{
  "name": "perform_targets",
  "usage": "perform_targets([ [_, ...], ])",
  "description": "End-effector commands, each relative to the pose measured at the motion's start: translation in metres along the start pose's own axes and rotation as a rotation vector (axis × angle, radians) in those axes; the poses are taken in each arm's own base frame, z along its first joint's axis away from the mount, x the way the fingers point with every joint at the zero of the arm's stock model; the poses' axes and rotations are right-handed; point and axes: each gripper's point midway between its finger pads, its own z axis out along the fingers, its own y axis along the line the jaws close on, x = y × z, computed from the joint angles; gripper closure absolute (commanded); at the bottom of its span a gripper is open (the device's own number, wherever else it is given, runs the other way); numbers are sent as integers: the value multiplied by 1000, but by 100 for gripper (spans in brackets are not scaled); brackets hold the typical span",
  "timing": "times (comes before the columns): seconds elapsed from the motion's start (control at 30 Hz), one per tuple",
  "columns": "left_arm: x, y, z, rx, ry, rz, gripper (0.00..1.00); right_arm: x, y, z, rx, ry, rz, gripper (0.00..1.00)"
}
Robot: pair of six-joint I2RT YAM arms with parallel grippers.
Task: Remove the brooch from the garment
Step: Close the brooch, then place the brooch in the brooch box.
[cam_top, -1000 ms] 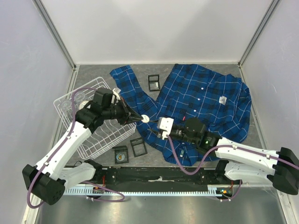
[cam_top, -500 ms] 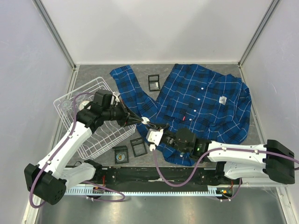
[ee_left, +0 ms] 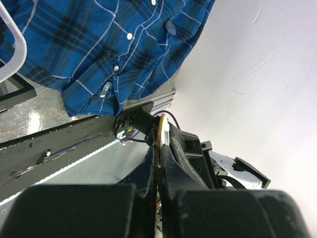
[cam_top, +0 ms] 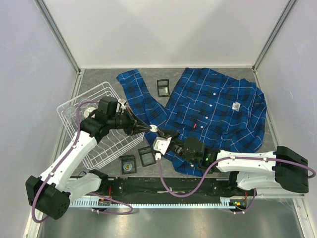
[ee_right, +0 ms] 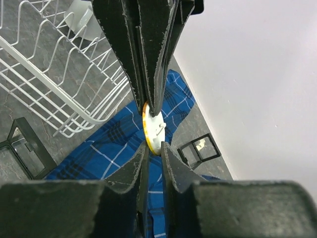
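Note:
The brooch (cam_top: 152, 128) is a round disc with a white back, a pin and an orange rim, held in the air off the garment (cam_top: 213, 109). My left gripper (cam_top: 147, 128) is shut on the brooch's upper edge (ee_right: 154, 130). My right gripper (ee_right: 153, 146) comes from the opposite side, its jaws closed against the disc's lower edge. In the left wrist view the brooch (ee_left: 161, 141) shows edge-on between my left fingertips (ee_left: 159, 148). The blue plaid garment (ee_right: 114, 144) lies spread flat on the table below and to the right.
A white wire basket (cam_top: 94, 134) stands tilted at the left, under my left arm. Small black-framed squares lie on the table: one behind the shirt (cam_top: 163, 88), two near the front edge (cam_top: 146, 155) (cam_top: 128, 163). Walls close in the back and both sides.
My right arm has shifted slightly left beside the brooch, and its jaws have narrowed onto the disc. The left gripper has kept hold and barely moved.

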Motion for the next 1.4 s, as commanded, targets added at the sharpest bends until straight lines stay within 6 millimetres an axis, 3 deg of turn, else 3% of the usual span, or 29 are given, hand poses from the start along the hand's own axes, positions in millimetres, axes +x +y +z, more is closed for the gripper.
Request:
perform_targets([
  [0.0,10,-12,-7,64,44,-25,98,-18,-14,3,60,-54,19,83],
  [0.1,10,-13,-7,80,46,-9,98,-17,-18,3,85,-44,64,100],
  [0.2,6,-16,-6,104,31,36,98,-20,-19,2,90,-52,122,100],
  [0.23,6,-15,-6,106,28,54,93,-20,-20,3,92,-49,139,100],
  [0.27,1,-15,-5,107,18,68,74,-18,-19,4,91,-34,170,100],
  [0.33,-11,-16,-8,93,-47,171,50,-2,-19,7,97,19,199,100],
  [0.37,-19,-16,-10,83,-84,203,33,4,-21,8,101,29,226,100],
  [0.4,-30,-24,-17,85,-153,260,24,24,-32,11,131,64,326,100],
  [0.43,-36,-24,-21,68,-188,339,19,30,-31,19,90,49,391,100],
  [0.47,-44,-27,-26,63,-225,379,17,59,-56,22,133,81,461,100],
  [0.5,-52,-39,-36,65,-278,473,16,67,-60,27,139,74,600,100],
  [0.67,-57,-49,-52,46,-335,638,17,144,-75,74,99,185,909,100],
  [0.73,-55,-47,-51,61,-326,683,18,176,-74,96,101,222,1099,100],
  [0.77,-54,-49,-50,76,-328,702,18,200,-89,96,134,223,1166,100],
  [0.8,-48,-49,-50,99,-307,724,18,219,-77,105,89,223,1253,100],
  [0.87,-45,-51,-49,127,-293,744,18,235,-103,114,123,147,1402,100],
  [0.9,-41,-51,-48,148,-283,757,18,252,-98,119,121,145,1440,100],
  [0.97,-41,-48,-45,157,-270,767,19,259,-116,134,112,100,1526,100],
  [1.0,-41,-46,-44,153,-268,775,19,276,-103,139,87,119,1571,100],
  [1.03,-42,-44,-42,144,-266,775,19,274,-114,149,82,78,1591,100],
  [1.13,-46,-43,-39,130,-271,785,19,282,-118,159,84,31,1651,100],
  [1.37,-46,-45,-34,145,-241,787,20,299,-122,161,95,-29,1747,100],
])
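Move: The brooch sits right at both hands' fingertips, the left already gripping it. The open far box it is bound for lies about 36 cm ahead, 1 cm right and 22 cm below the right hand. From that hand the near empty box is some 5 cm back and 5 cm left, the brooch box 10 cm back and 13 cm left, both on the table. From the left hand the far box is roughly 36 cm ahead, 4 cm right. Right pinches the brooch, left releases, and right carries it about 30 cm forward, sinking, towards the far box. ##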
